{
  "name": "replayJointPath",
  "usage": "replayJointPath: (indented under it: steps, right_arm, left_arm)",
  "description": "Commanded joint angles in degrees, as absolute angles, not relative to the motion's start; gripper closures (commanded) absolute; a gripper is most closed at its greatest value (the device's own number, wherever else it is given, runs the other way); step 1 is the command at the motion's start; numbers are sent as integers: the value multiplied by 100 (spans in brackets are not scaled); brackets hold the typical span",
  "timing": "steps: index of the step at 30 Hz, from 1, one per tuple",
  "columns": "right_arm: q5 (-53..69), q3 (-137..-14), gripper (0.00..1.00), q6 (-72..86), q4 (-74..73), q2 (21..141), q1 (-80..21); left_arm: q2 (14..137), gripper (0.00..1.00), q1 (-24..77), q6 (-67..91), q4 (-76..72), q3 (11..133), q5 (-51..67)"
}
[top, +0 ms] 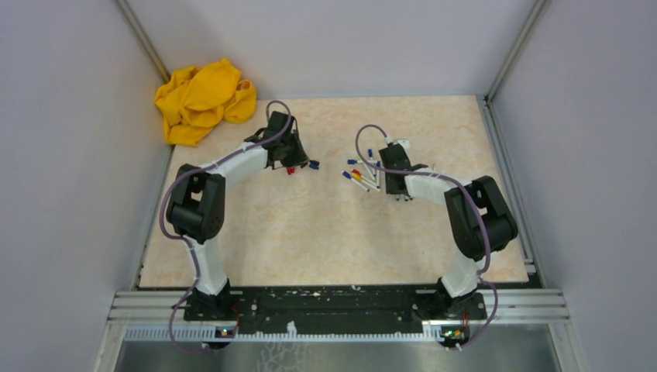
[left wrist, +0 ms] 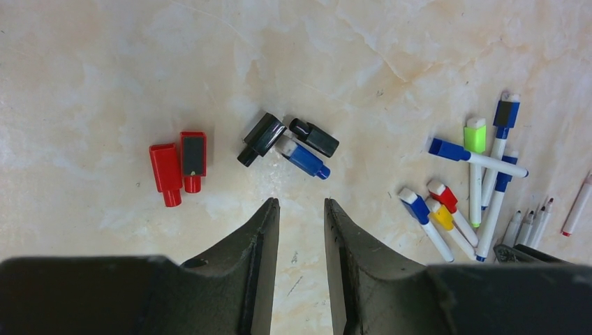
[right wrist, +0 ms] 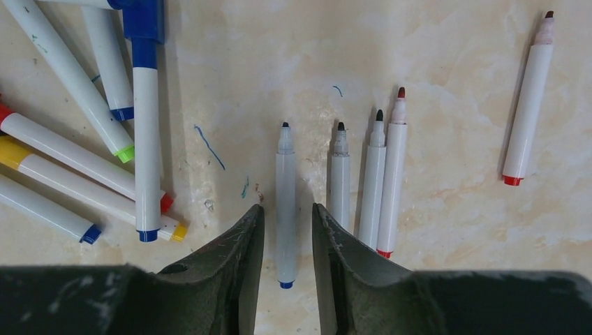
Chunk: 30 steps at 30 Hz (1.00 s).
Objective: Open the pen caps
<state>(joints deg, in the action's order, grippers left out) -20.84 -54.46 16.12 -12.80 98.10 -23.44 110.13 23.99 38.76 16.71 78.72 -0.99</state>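
Loose pen caps lie ahead of my left gripper (left wrist: 301, 202): two red ones (left wrist: 166, 171), two black ones (left wrist: 261, 138) and a blue one (left wrist: 304, 159). Its jaws stand apart with only bare table between them. To the right lie capped pens, among them a green-capped one (left wrist: 475, 136) and a blue-capped one (left wrist: 447, 149). My right gripper (right wrist: 287, 207) is open astride an uncapped white pen (right wrist: 285, 167) lying on the table, with a gap on each side. Three more uncapped pens (right wrist: 373, 188) lie just right of it.
A crumpled yellow cloth (top: 203, 99) sits at the table's back left corner. Another uncapped pen (right wrist: 528, 98) lies apart at the right. Capped pens (top: 358, 177) are heaped between the two grippers. Grey walls close the table on three sides.
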Motion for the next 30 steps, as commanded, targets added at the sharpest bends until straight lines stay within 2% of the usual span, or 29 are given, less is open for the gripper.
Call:
replayJointPath:
  steps: [1, 5, 11, 14, 30]
  right_arm:
    - [-2275, -5487, 68, 1479, -1256, 9418, -2305]
    - [-2258, -5699, 65, 1213, -1280, 9196, -2325]
    - [-1844, -6256, 57, 600, -1312, 9246, -2329]
    - [-1592, -6563, 54, 273, -1347, 9472, -2329]
    - [-19, -8274, 45, -1514, -1717, 10906, -2405]
  left_arm:
    - [10800, 63, 2426, 3939, 1575, 7832, -47]
    - [10796, 60, 2426, 3963, 1513, 7892, 105]
    - [10754, 45, 2418, 4015, 1503, 8079, 278]
    - [10722, 42, 2385, 4066, 1480, 8130, 346]
    - [10880, 40, 1895, 4526, 1141, 8211, 1412]
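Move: The blue-capped pen lying crosswise on top of the pile is about 10 cm to the right hand's left and 9 cm ahead, roughly 1 cm lower. The green-capped pen beneath it is 9 cm left and 7 ahead, the upright blue-capped pen 6 left and 5 ahead, and the red-capped pen 9 left and 4 ahead. From the left hand, the crosswise pen is some 16 cm right, 1 ahead and 6 below. The uncapped pen stays behind, already free between the open fingers, as the right hand lifts about 8 cm, arcs forward and left towards the crosswise blue-capped pen, then dips 2 cm, turning some 30 degrees counter-clockwise and opening wider. The left hand, empty, rises 3–4 cm above the loose caps, rolls its right side up and widens its fingers. ##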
